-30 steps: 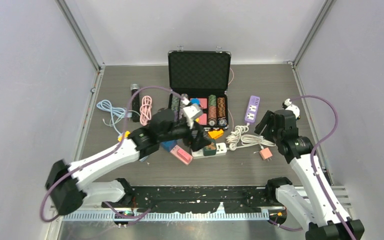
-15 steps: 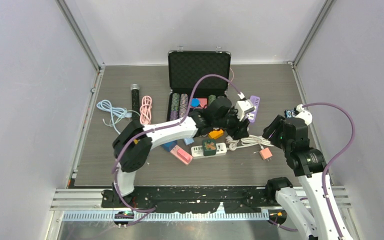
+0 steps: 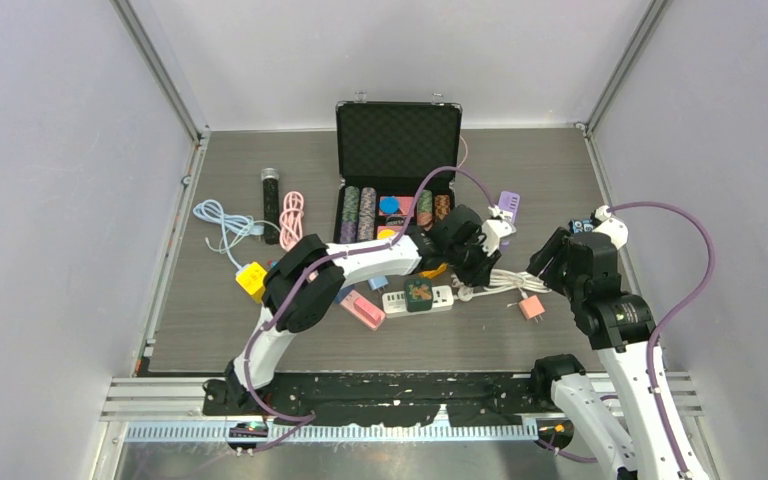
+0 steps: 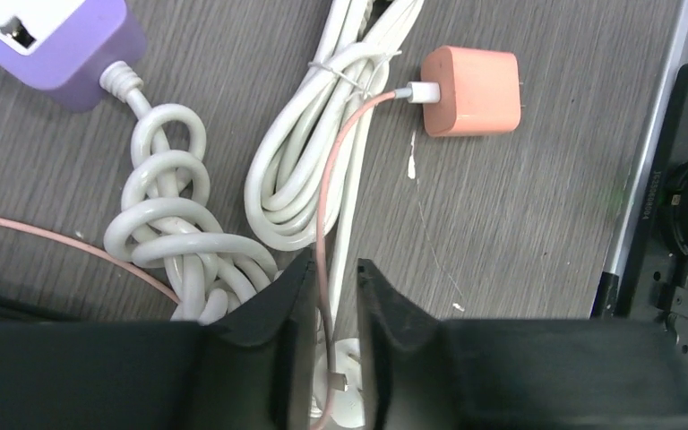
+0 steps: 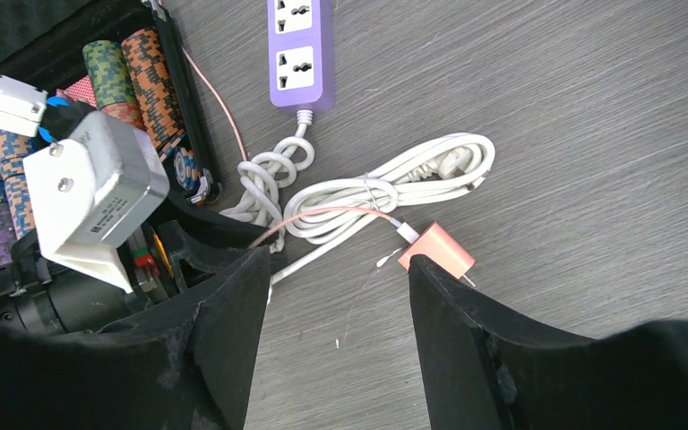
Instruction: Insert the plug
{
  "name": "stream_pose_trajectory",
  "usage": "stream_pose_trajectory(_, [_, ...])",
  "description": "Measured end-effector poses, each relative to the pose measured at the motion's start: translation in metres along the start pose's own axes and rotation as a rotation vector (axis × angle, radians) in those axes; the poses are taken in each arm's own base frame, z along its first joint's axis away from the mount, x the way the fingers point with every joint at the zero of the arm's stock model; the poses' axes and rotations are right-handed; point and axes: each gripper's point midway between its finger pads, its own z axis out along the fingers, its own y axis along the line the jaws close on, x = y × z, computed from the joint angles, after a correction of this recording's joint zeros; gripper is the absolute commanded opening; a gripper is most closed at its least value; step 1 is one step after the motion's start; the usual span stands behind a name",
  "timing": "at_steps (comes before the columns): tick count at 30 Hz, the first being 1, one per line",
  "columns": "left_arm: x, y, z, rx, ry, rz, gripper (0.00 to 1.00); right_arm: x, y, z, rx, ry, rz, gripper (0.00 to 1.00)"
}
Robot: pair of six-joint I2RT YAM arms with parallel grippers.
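Observation:
A white plug (image 4: pixel 354 399) lies prongs-up at the end of the coiled white cable (image 4: pixel 296 188) that runs from the purple power strip (image 4: pixel 45 36). My left gripper (image 4: pixel 333 264) is down just behind it. Its jaws stand narrow, with a thin pink cable (image 4: pixel 322 215) running between them. In the top view the plug shows just in front of the left gripper (image 3: pixel 474 266). The white power strip (image 3: pixel 432 297) lies just left of it, with a dark adapter plugged in. My right gripper (image 5: pixel 336 262) hangs open and empty above bare table, beside the pink charger (image 5: pixel 436 253).
An open black case (image 3: pixel 398 140) of poker chips stands behind the left gripper. The pink charger (image 3: pixel 532 307) lies in front of the right gripper (image 3: pixel 552 262). A yellow block (image 3: pixel 251 279), pink and pale blue cables (image 3: pixel 291 218) and a black cylinder (image 3: pixel 270 195) lie at the left.
My left arm swung right from the white power strip to the cable bundle, came down, and its jaws narrowed around the thin pink cable. The right arm shifted slightly and then held still.

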Motion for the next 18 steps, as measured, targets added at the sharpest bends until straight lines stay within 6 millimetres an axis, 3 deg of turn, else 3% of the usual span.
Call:
stream_pose_trajectory(2, [0.004,0.000,0.001,-0.001,0.012,-0.008,0.00,0.000,0.000,0.000,0.001,0.001,-0.001,0.63])
stream_pose_trajectory(11, [-0.001,-0.007,-0.006,0.027,0.005,-0.054,0.00,0.000,0.001,0.000,-0.006,0.003,-0.004,0.64])
stream_pose_trajectory(18, [-0.048,-0.019,-0.055,0.048,-0.105,-0.053,0.00,0.017,0.022,0.009,-0.145,0.044,-0.033,0.62])
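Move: The pink cable's stretch to be pinched lies right at the left hand's fingertips, a centimetre or so below them. The peach charger on its end sits about 8 cm to the right and 5 cm back, with the white cable bundle some 6 cm to the right, level with the hand. The purple power strip's middle is about 15 cm ahead and 3 cm right. From the right hand the charger is almost straight below, about 12 cm down. The left fingers shut on the pink cable close to the table, pinching it, then lift it about 7 cm nearly straight up, easing slightly left. The right hand waits, fingers still wide apart, then late on starts left towards the raised cable, some 3 cm, sinking a little and turning slightly counter-clockwise. ##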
